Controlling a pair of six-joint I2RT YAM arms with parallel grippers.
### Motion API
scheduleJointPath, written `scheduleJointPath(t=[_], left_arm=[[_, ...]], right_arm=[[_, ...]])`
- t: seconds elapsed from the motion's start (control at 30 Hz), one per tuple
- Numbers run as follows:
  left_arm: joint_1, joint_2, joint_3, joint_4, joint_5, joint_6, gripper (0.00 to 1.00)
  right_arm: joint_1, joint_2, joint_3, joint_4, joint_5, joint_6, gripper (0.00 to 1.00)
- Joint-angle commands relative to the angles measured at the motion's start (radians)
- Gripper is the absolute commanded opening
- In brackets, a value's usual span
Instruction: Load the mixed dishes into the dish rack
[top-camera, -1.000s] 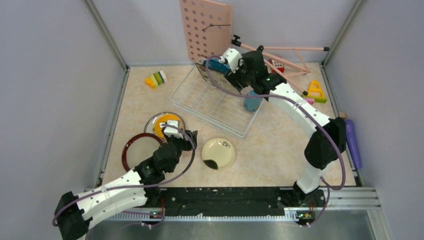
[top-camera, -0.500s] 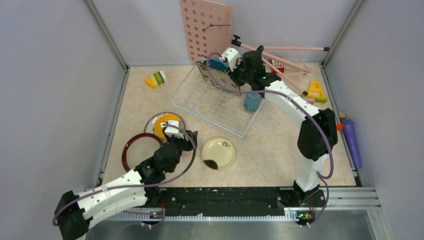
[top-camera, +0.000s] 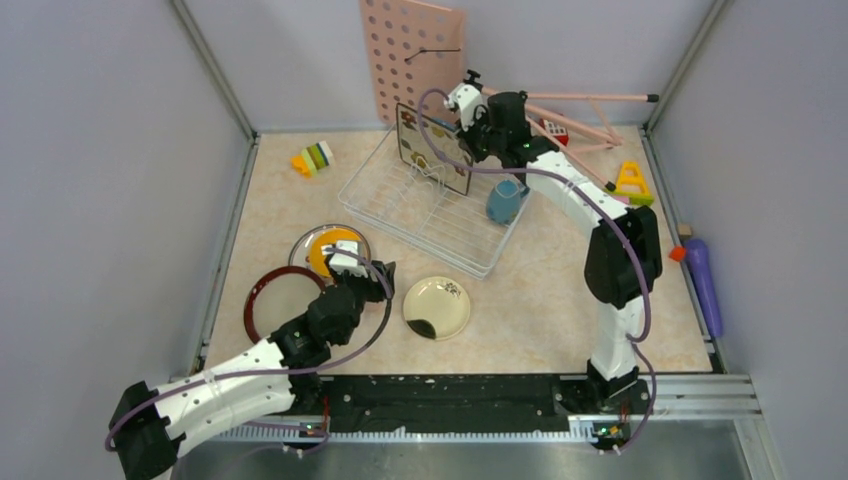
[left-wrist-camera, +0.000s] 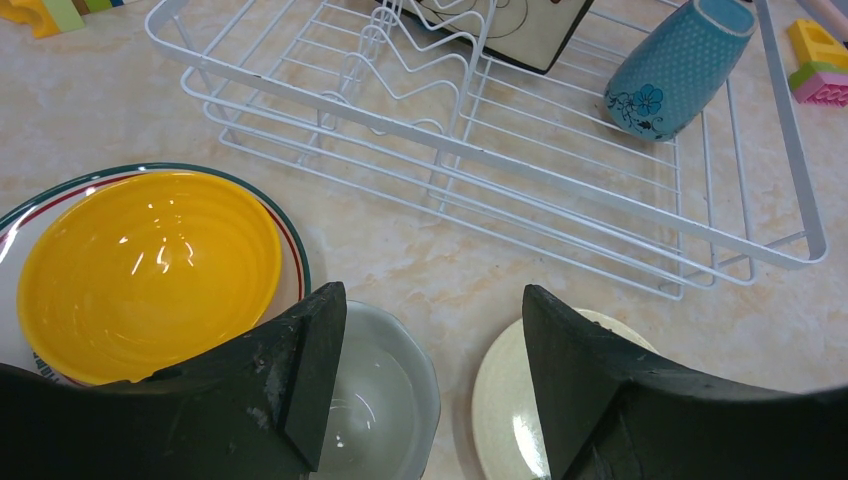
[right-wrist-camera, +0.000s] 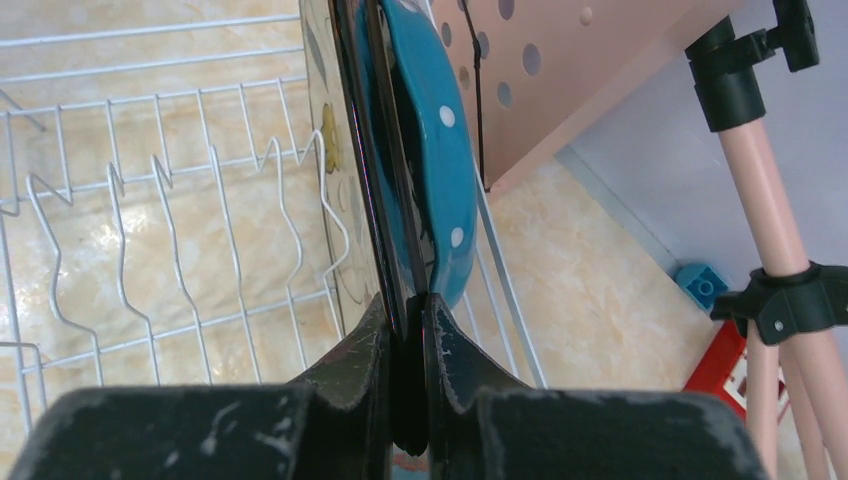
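Observation:
My right gripper (top-camera: 468, 125) (right-wrist-camera: 407, 305) is shut on the edge of the square flowered plate (top-camera: 432, 142) (right-wrist-camera: 322, 140). It holds the plate upright among the prongs at the far end of the white dish rack (top-camera: 440, 215) (right-wrist-camera: 150, 200). The teal polka-dot plate (right-wrist-camera: 425, 120) stands just behind it. A blue cup (top-camera: 505, 200) (left-wrist-camera: 680, 65) lies at the rack's right side. My left gripper (top-camera: 345, 262) (left-wrist-camera: 432, 295) is open and empty above the table. It hangs between the orange-yellow bowl (top-camera: 325, 250) (left-wrist-camera: 140, 270) and the cream plate with a black blotch (top-camera: 436, 307) (left-wrist-camera: 500, 400).
The yellow bowl sits on a rimmed plate (left-wrist-camera: 297, 250). A pale bowl (left-wrist-camera: 385, 390) lies under my left fingers. A dark-red-rimmed plate (top-camera: 275, 300) is at the left. The pink pegboard (top-camera: 410, 60), pink rods (top-camera: 570, 110), toy blocks (top-camera: 313, 157) (top-camera: 632, 180) and a purple object (top-camera: 705, 285) line the edges.
My right gripper has swung the square plate from tilted to upright and moved it toward the rack's far end. The left arm has not moved.

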Motion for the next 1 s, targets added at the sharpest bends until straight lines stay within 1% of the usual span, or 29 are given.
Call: scheduleJointPath(t=[0.0, 0.1, 0.17, 0.2, 0.23, 0.27, 0.3, 0.33, 0.43, 0.6, 0.77, 0.87, 0.97], left_arm=[[0.003, 0.004, 0.013, 0.040, -0.008, 0.006, 0.70], [0.003, 0.004, 0.015, 0.039, -0.008, 0.006, 0.70], [0.003, 0.004, 0.015, 0.038, -0.007, 0.005, 0.70], [0.003, 0.004, 0.015, 0.038, -0.007, 0.005, 0.70], [0.003, 0.005, 0.015, 0.038, -0.006, 0.005, 0.70], [0.003, 0.006, 0.015, 0.039, -0.006, 0.005, 0.70], [0.003, 0.008, 0.014, 0.039, -0.005, 0.005, 0.70], [0.003, 0.010, 0.016, 0.040, -0.005, 0.005, 0.70], [0.003, 0.014, 0.016, 0.040, -0.004, 0.005, 0.70], [0.003, 0.019, 0.018, 0.039, -0.005, 0.005, 0.70], [0.003, 0.022, 0.019, 0.040, -0.007, 0.004, 0.70], [0.003, 0.026, 0.019, 0.040, -0.009, 0.002, 0.70], [0.004, 0.032, 0.019, 0.040, -0.016, 0.002, 0.71]], right_arm=[[-0.019, 0.046, 0.145, 0.044, -0.144, 0.100, 0.00], [-0.020, 0.093, 0.225, -0.047, -0.147, 0.088, 0.00], [-0.020, 0.103, 0.241, -0.069, -0.145, 0.090, 0.00], [-0.020, 0.105, 0.241, -0.071, -0.144, 0.093, 0.04], [-0.020, 0.102, 0.240, -0.074, -0.139, 0.097, 0.15], [-0.021, 0.099, 0.236, -0.074, -0.126, 0.102, 0.34], [-0.020, 0.094, 0.232, -0.074, -0.112, 0.106, 0.46], [-0.020, 0.088, 0.230, -0.072, -0.094, 0.111, 0.53], [-0.021, 0.079, 0.234, -0.075, -0.051, 0.124, 0.56], [-0.020, 0.068, 0.241, -0.086, -0.040, 0.138, 0.57], [-0.020, 0.023, 0.209, -0.076, -0.006, 0.174, 0.70], [-0.020, -0.033, 0.171, -0.056, 0.068, 0.213, 0.75], [-0.020, -0.113, 0.091, 0.011, 0.168, 0.284, 0.77]])
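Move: The right hand already grips the near-right upper corner of the flowered tray standing in the dish rack; the tray's middle lies about 3 cm ahead, 7 cm left and 9 cm below. The blue dotted plate stands just behind it, roughly 6 cm ahead and 7 cm left of the hand. The blue mug is about 10 cm back, 9 cm right and 14 cm lower. From the left hand the tray is some 25 cm ahead and 12 cm right. The right hand pushes the tray corner about 2 cm forward-left, opens wide, then backs off right and up. ##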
